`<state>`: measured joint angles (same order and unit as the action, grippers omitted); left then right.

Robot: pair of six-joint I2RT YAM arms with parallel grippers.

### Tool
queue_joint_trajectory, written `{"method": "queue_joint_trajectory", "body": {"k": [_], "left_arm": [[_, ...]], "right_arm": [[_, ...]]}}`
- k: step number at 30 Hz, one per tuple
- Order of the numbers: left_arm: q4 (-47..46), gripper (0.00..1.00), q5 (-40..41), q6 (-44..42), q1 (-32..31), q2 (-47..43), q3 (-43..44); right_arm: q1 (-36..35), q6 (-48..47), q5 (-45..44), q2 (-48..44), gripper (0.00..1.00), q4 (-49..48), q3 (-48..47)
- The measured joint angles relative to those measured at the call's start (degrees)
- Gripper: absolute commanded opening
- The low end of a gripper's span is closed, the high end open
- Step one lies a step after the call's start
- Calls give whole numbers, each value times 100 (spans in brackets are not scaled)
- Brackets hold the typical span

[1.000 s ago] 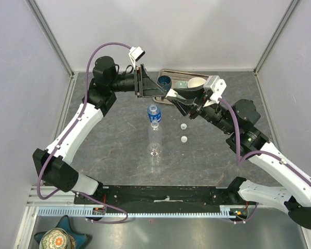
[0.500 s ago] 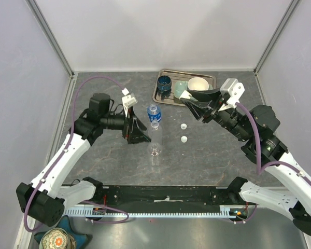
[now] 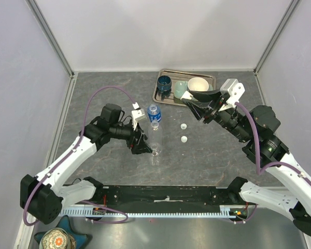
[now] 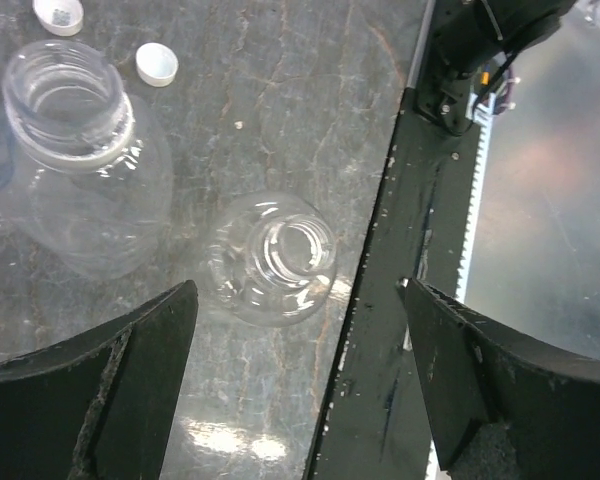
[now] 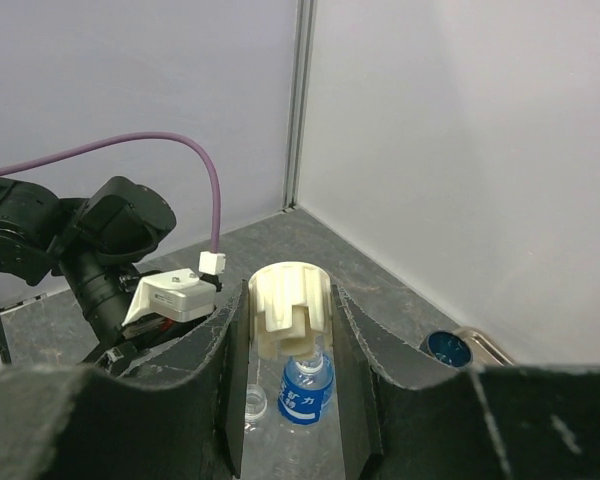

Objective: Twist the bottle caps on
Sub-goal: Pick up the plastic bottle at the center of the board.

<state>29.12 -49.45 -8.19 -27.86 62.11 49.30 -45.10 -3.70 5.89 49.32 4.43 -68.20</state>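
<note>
Three small bottles stand in a row mid-table: a blue-labelled one (image 3: 154, 112), a clear one (image 3: 155, 129) and a nearer clear one (image 3: 155, 152). In the left wrist view the nearer clear bottle (image 4: 275, 260) shows an open neck, with the bigger clear bottle (image 4: 80, 150) beside it. My left gripper (image 3: 144, 147) (image 4: 300, 300) is open, low and just left of that nearer bottle, touching nothing. Two white bottle caps (image 3: 183, 126) (image 3: 184, 139) lie on the table to the right. My right gripper (image 3: 194, 107) (image 5: 290, 330) is shut on a cream ribbed cap (image 5: 290, 305), held high to the right of the blue-labelled bottle (image 5: 306, 395).
At the back stands a metal tray (image 3: 211, 78) holding a dark blue cup (image 3: 164, 82) and a white bowl (image 3: 198, 83). The black base rail (image 3: 166, 194) (image 4: 410, 300) runs along the near edge, close to the nearer bottle. Grey walls enclose the table.
My left arm swung from beside the tray back toward the near side, dropped next to the nearest clear bottle, and its jaws spread wider. My right arm drew back slightly, still gripping the cap.
</note>
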Motion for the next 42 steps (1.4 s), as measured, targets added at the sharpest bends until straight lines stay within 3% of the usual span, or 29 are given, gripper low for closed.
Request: {"method": "queue_joint_trajectory", "body": {"k": [12,22,36,39,42], "left_arm": [[-466,86,492,-26,-372,527,2],[-702,73,680,-9,-608,645,2],[-1067,29,1346,-9,-927,483,-118],[-1108,28,1631,-17,-1080,448,-125],[-874,27,2194,-138,-1665,616,170]], "right_arm": [[0,-2,-79,-31,1,0,2],[0,7,-170,-55,1,-2,98],[0,83,-348,-214,0,35,127],[0,111,-389,-240,0,46,127],[0,157,-435,-240,0,52,127]]}}
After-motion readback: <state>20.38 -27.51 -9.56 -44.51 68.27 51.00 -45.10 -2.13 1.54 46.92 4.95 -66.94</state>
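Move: My left hand, fingers wide and pointing right and down, has the near clear bottle about 4 cm to its right and 1 cm ahead, its middle some 8 cm lower. The taller clear bottle stands about 9 cm ahead and 4 cm right, the blue-label bottle 16 cm ahead and 4 cm right; the nearer loose white cap is 7 cm ahead and 18 cm right. From my right hand that near bottle lies roughly 12 cm left, 4 cm back and 34 cm below. I ease my left hand rightward onto the neck of the near clear bottle, about 5 cm in all, sinking some 2 cm early on, and close my wide-open fingers late until they pinch the neck. The wrist rolls about 15 degrees so the hand's forward side rises, and the fingers dip a little steeper. My right hand keeps its white cap held high, drifting 1–2 cm right. ##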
